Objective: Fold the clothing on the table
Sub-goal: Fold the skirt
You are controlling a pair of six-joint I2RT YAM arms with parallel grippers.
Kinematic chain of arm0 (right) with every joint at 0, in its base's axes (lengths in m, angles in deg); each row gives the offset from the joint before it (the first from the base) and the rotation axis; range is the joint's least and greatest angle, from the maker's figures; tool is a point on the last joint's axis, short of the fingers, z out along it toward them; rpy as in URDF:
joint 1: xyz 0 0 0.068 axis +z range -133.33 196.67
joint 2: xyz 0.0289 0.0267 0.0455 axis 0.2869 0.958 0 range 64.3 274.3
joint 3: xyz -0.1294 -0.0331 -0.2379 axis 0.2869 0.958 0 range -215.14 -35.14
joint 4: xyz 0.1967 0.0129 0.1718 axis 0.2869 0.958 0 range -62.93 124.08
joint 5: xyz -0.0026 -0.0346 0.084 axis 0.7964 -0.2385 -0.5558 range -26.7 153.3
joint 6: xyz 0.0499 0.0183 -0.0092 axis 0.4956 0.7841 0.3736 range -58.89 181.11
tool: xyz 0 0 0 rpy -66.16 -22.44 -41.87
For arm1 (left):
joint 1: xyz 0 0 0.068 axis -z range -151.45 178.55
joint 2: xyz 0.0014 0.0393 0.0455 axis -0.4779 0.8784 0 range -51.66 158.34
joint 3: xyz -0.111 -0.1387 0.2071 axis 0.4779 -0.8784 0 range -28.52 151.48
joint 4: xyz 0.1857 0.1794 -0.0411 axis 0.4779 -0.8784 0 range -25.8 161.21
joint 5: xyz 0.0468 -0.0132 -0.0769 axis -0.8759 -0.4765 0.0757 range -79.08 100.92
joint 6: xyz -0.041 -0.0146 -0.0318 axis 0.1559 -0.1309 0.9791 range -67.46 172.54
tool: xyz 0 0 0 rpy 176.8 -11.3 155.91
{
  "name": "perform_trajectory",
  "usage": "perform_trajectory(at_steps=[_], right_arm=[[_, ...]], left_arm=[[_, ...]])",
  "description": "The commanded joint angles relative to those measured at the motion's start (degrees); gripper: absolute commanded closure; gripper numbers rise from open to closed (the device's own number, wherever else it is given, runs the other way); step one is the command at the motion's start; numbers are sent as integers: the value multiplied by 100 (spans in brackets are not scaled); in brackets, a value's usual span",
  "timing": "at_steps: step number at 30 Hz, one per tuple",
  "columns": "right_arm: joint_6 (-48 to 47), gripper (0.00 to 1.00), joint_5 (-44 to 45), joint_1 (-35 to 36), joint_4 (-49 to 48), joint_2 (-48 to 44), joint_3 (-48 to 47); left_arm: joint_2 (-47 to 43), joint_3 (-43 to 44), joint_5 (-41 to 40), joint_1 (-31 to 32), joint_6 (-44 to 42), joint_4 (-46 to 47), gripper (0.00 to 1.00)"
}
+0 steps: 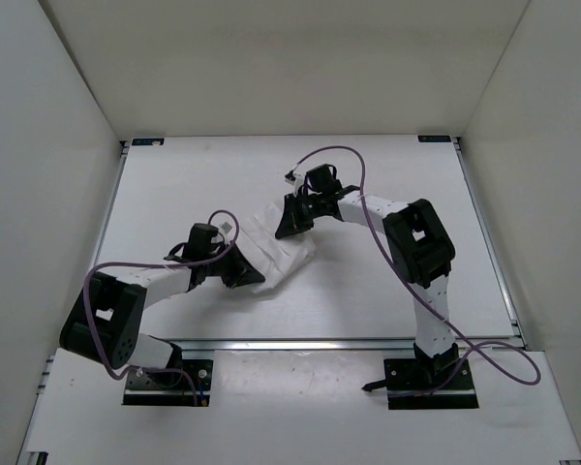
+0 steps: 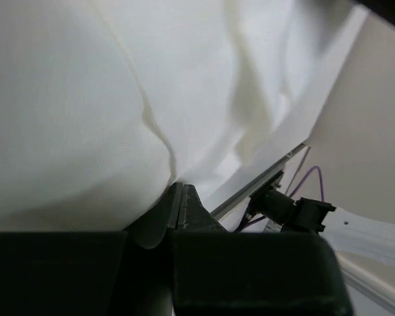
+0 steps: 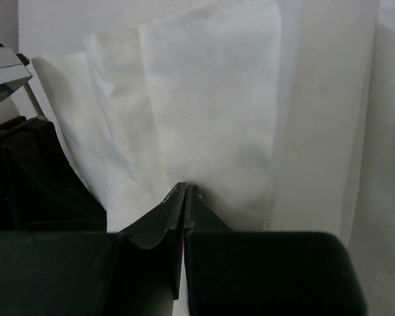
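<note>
The white clothing lies bunched on the table between my two arms. My left gripper is at its near left edge. In the left wrist view the jaws are shut, with the clothing rising from their tips and filling most of the frame. My right gripper is at the middle of the clothing. In the right wrist view it is shut, its tips pressed into the hem of the ribbed clothing, which lies in overlapping layers.
White walls enclose the table on three sides. A metal rail runs along the front edge; the left wrist view also shows a black arm part with a purple cable. A dark part of the left arm sits left of the right jaws.
</note>
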Motion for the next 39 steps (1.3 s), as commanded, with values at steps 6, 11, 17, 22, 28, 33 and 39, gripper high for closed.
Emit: perform_trajectory(at_steps=[6, 11, 17, 22, 28, 33, 39], right_arm=[[-73, 100, -124, -224, -283, 192, 214], [-65, 100, -238, -435, -169, 114, 65], [138, 79, -379, -655, -151, -597, -637], [-308, 19, -144, -1015, 628, -1353, -956], [-1276, 1, 1535, -1313, 1203, -2749, -19], [-1426, 1, 1949, -1710, 1088, -3848, 1390], [-1585, 1, 2486, -1754, 1255, -4658, 3031]], left_arm=[[-403, -595, 144, -304, 22, 85, 100], [-659, -596, 213, -515, -144, -184, 100], [-1739, -16, 504, -963, -240, -466, 100], [-2223, 993, -12, -1026, -1625, -1396, 53], [-2679, 1215, -1111, -1086, -2779, -2040, 2], [-3155, 1128, -2010, -981, -3484, -2444, 2], [-3603, 557, -2070, -851, -3397, -2058, 1]])
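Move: The folded skirt lies under both hands. Its middle is about 8 cm ahead of the left hand and 2 cm to its right; from the right hand it is roughly 3 cm back and 2 cm to the left, in both cases about 3 cm below. The skirt's near corner is some 2 cm back and 1 cm right of the left hand. Its far corner is about 8 cm ahead and 2 cm left of the right hand. The skirt is first smoothed low down: shut fingers sink about 2 cm onto it, the left hand drawing back and left, the right edging right. Both then leave upward, opening wide. The left rises some 15 cm, going forward and left, its fingers turning to point more forward; the right climbs higher, swings about 20 cm right turning clockwise, then sinks partway. ##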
